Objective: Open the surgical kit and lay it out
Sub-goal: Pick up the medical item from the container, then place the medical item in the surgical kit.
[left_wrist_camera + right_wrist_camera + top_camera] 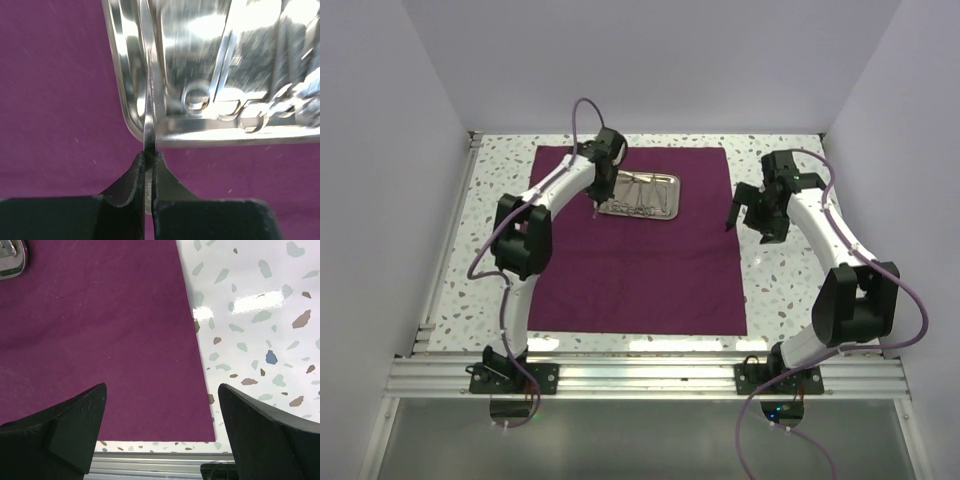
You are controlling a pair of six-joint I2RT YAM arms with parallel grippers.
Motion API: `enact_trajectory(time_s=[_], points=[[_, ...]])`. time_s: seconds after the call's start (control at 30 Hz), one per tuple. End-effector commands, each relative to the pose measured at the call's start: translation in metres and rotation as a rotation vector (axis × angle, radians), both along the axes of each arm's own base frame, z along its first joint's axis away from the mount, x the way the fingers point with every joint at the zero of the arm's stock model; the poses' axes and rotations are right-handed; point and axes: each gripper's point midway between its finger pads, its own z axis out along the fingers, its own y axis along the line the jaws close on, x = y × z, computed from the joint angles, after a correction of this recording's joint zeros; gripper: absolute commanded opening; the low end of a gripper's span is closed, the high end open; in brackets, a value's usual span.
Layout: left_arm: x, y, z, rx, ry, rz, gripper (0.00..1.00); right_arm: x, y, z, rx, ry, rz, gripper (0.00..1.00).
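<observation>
The plum cloth wrap (640,270) lies spread flat on the table. The shiny steel tray (642,195) sits on its far middle, with ring-handled instruments (200,97) lying inside. My left gripper (597,195) hangs over the tray's left end. In the left wrist view it (149,156) is shut on a slim silver instrument, apparently the tweezers (149,100), whose blade stands on edge over the tray rim (225,136). My right gripper (748,215) is open and empty above the cloth's right edge (100,315). A tray corner (10,265) shows at the top left of the right wrist view.
The speckled white tabletop (790,290) borders the cloth on all sides. White walls enclose the left, back and right. An aluminium rail (650,375) runs along the near edge by the arm bases.
</observation>
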Motion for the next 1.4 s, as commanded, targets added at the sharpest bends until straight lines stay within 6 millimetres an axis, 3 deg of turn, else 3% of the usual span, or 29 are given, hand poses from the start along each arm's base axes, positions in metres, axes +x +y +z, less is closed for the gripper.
enact_trajectory(time_s=[0.0, 0.2, 0.23, 0.27, 0.33, 0.4, 0.43, 0.47, 0.53, 0.63, 0.8, 0.87, 0.9, 0.93, 0.97, 1.0, 1.1, 1.13, 1.2, 1.23, 1.37], points=[[-0.043, 0.024, -0.014, 0.132, 0.116, 0.006, 0.0, 0.013, 0.009, 0.013, 0.049, -0.044, 0.015, 0.97], [-0.07, 0.032, 0.014, 0.038, 0.031, 0.12, 0.0, 0.015, 0.012, 0.01, 0.064, -0.042, 0.024, 0.97], [-0.073, 0.033, 0.03, 0.012, -0.007, 0.131, 0.0, 0.015, 0.014, 0.01, 0.068, -0.043, 0.025, 0.97], [-0.086, 0.039, 0.021, 0.021, 0.02, 0.137, 0.0, 0.014, 0.013, 0.01, 0.068, -0.041, 0.025, 0.97], [-0.099, 0.043, 0.035, -0.002, -0.007, 0.152, 0.0, 0.014, 0.014, 0.01, 0.072, -0.041, 0.027, 0.96], [-0.121, 0.053, 0.028, 0.009, 0.02, 0.174, 0.0, 0.011, 0.015, 0.008, 0.073, -0.039, 0.03, 0.96], [-0.127, 0.055, 0.04, -0.017, -0.011, 0.178, 0.0, 0.01, 0.015, 0.007, 0.072, -0.038, 0.033, 0.96], [-0.141, 0.061, 0.032, -0.008, 0.011, 0.184, 0.0, 0.008, 0.014, 0.005, 0.07, -0.032, 0.031, 0.97], [-0.152, 0.064, 0.043, -0.044, -0.022, 0.197, 0.0, 0.007, 0.014, 0.002, 0.069, -0.028, 0.031, 0.97], [-0.176, 0.076, 0.027, -0.037, -0.004, 0.226, 0.0, 0.005, 0.014, 0.0, 0.069, -0.025, 0.035, 0.97], [-0.192, 0.077, 0.01, -0.073, 0.017, 0.26, 0.0, 0.007, 0.015, 0.0, 0.07, -0.025, 0.037, 0.96], [-0.2, 0.076, -0.003, -0.087, 0.044, 0.257, 0.24, 0.008, 0.015, 0.0, 0.069, -0.028, 0.038, 0.96], [-0.2, 0.073, -0.005, -0.103, 0.045, 0.257, 0.42, 0.008, 0.014, 0.0, 0.065, -0.028, 0.039, 0.97], [-0.204, 0.074, -0.01, -0.1, 0.053, 0.261, 0.76, 0.006, 0.014, 0.0, 0.061, -0.024, 0.04, 0.97], [-0.204, 0.074, -0.011, -0.104, 0.054, 0.265, 0.95, 0.005, 0.013, 0.0, 0.06, -0.027, 0.04, 0.97], [-0.204, 0.075, -0.01, -0.095, 0.056, 0.27, 0.99, 0.005, 0.012, 0.002, 0.057, -0.034, 0.039, 0.96], [-0.194, 0.076, 0.009, -0.083, 0.02, 0.267, 1.0, 0.0, 0.011, 0.002, 0.047, -0.033, 0.044, 0.97], [-0.18, 0.072, 0.025, -0.096, -0.021, 0.265, 1.0, -0.002, 0.009, 0.002, 0.044, -0.033, 0.041, 0.97], [-0.165, 0.071, 0.039, -0.077, -0.052, 0.251, 1.0, -0.003, 0.008, 0.002, 0.04, -0.033, 0.04, 0.97], [-0.146, 0.064, 0.06, -0.098, -0.105, 0.243, 1.0, -0.005, 0.008, 0.001, 0.037, -0.031, 0.038, 0.97], [-0.095, 0.043, 0.086, -0.111, -0.168, 0.21, 1.0, -0.009, 0.004, 0.006, 0.026, -0.045, 0.032, 0.97]])
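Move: The left hand already holds the scalpel. Its laying spot on the open purple cloth is about 22 cm back and 8 cm to the left, some 7 cm lower. The instrument tray's middle lies 6 cm ahead and 11 cm right of this hand, a little lower than that hand; the cloth's near left corner is some 37 cm back and 14 cm left. From the right hand the spot is roughly 48 cm left and 6 cm back. Back and to its left, about 22 cm back in all, the left hand carries the gripped scalpel away from the tray over the cloth, dipping, rising and sinking again as it turns some 15 degrees counter-clockwise. Near the end of the descent the fingers open wide and let go of the scalpel low over the cloth; then the empty hand climbs and heads forward, about 8 cm each, back towards the tray. ##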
